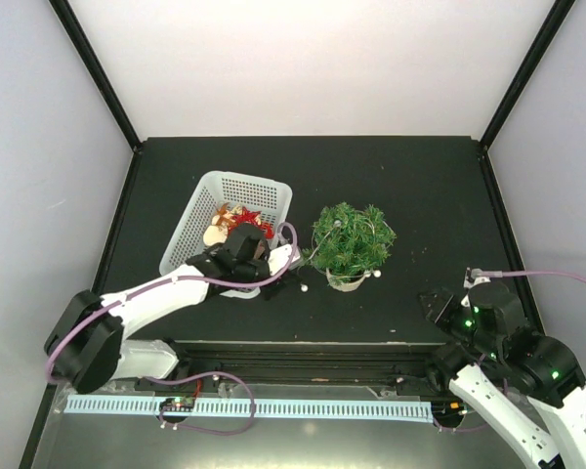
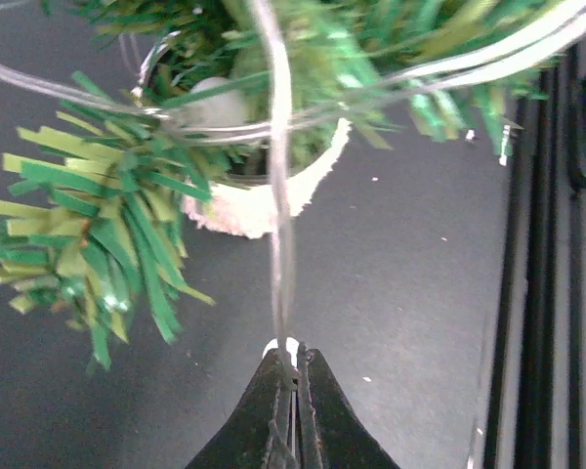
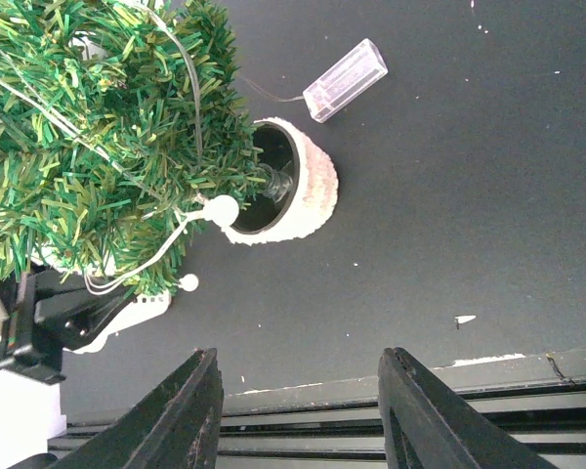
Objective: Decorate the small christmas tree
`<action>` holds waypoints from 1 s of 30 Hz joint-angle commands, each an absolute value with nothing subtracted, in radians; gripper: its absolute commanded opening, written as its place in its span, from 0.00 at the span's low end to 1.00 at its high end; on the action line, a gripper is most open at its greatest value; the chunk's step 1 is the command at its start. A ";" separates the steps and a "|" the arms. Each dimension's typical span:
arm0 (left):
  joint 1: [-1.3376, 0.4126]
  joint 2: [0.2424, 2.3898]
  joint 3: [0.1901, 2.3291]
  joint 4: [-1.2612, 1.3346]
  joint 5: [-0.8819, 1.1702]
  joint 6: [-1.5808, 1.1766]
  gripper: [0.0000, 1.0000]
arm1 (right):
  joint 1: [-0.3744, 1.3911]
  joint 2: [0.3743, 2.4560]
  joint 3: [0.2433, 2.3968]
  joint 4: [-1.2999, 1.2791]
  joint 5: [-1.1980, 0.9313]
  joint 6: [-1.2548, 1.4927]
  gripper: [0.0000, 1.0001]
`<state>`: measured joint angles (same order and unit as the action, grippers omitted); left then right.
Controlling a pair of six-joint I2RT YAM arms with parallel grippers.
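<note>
The small christmas tree (image 1: 352,237) stands in its whitish pot (image 1: 346,281) right of the basket, with a thin wire of white bulbs draped through its branches. My left gripper (image 1: 281,268) is just left of the tree and is shut on that light-string wire (image 2: 280,244); a white bulb (image 2: 286,348) sits at the fingertips of the left gripper (image 2: 293,358). The wire runs up into the tree (image 2: 107,225) above its pot (image 2: 249,210). My right gripper (image 1: 438,306) is low at the right, and the right gripper (image 3: 303,391) stands open and empty, well short of the tree (image 3: 88,147).
A white mesh basket (image 1: 207,200) holding red and gold ornaments sits left of the tree. A clear battery box (image 3: 345,80) lies on the black mat beyond the pot (image 3: 308,195). The table's front rail (image 3: 391,415) lies under the right fingers.
</note>
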<state>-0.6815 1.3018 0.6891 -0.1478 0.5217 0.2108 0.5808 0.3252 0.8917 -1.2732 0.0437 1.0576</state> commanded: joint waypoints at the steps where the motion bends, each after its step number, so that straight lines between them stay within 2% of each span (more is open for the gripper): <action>1: -0.674 1.208 0.700 -0.262 0.608 0.304 0.02 | 0.575 0.316 0.876 -1.238 0.042 1.060 0.46; 10: -0.672 1.195 0.915 -0.540 0.784 0.402 0.02 | 0.575 0.318 0.851 -1.201 0.028 1.057 0.46; 16: -0.688 1.312 1.165 -0.672 0.952 0.370 0.02 | 0.576 0.309 0.843 -1.196 0.024 1.060 0.46; 24: -0.743 1.495 1.421 -0.741 1.007 0.303 0.03 | 0.575 0.275 0.847 -1.228 0.033 1.074 0.46; 30: -0.774 1.555 1.474 -0.708 1.038 0.228 0.03 | 0.576 0.235 0.847 -1.271 0.045 1.091 0.46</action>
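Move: The left hand, shut on the light string close behind a bulb, has the Christmas tree about 11 cm to its right and 6 cm ahead, its middle some 2 cm higher. The basket of ornaments lies roughly 16 cm to the hand's left, 9 cm farther out and 7 cm lower. From the right hand the tree is about 17 cm left, 12 cm ahead and 8 cm down. Keeping its pinch on the light string, the left hand rises about 16 cm, swinging 8 cm right, turning clockwise. ##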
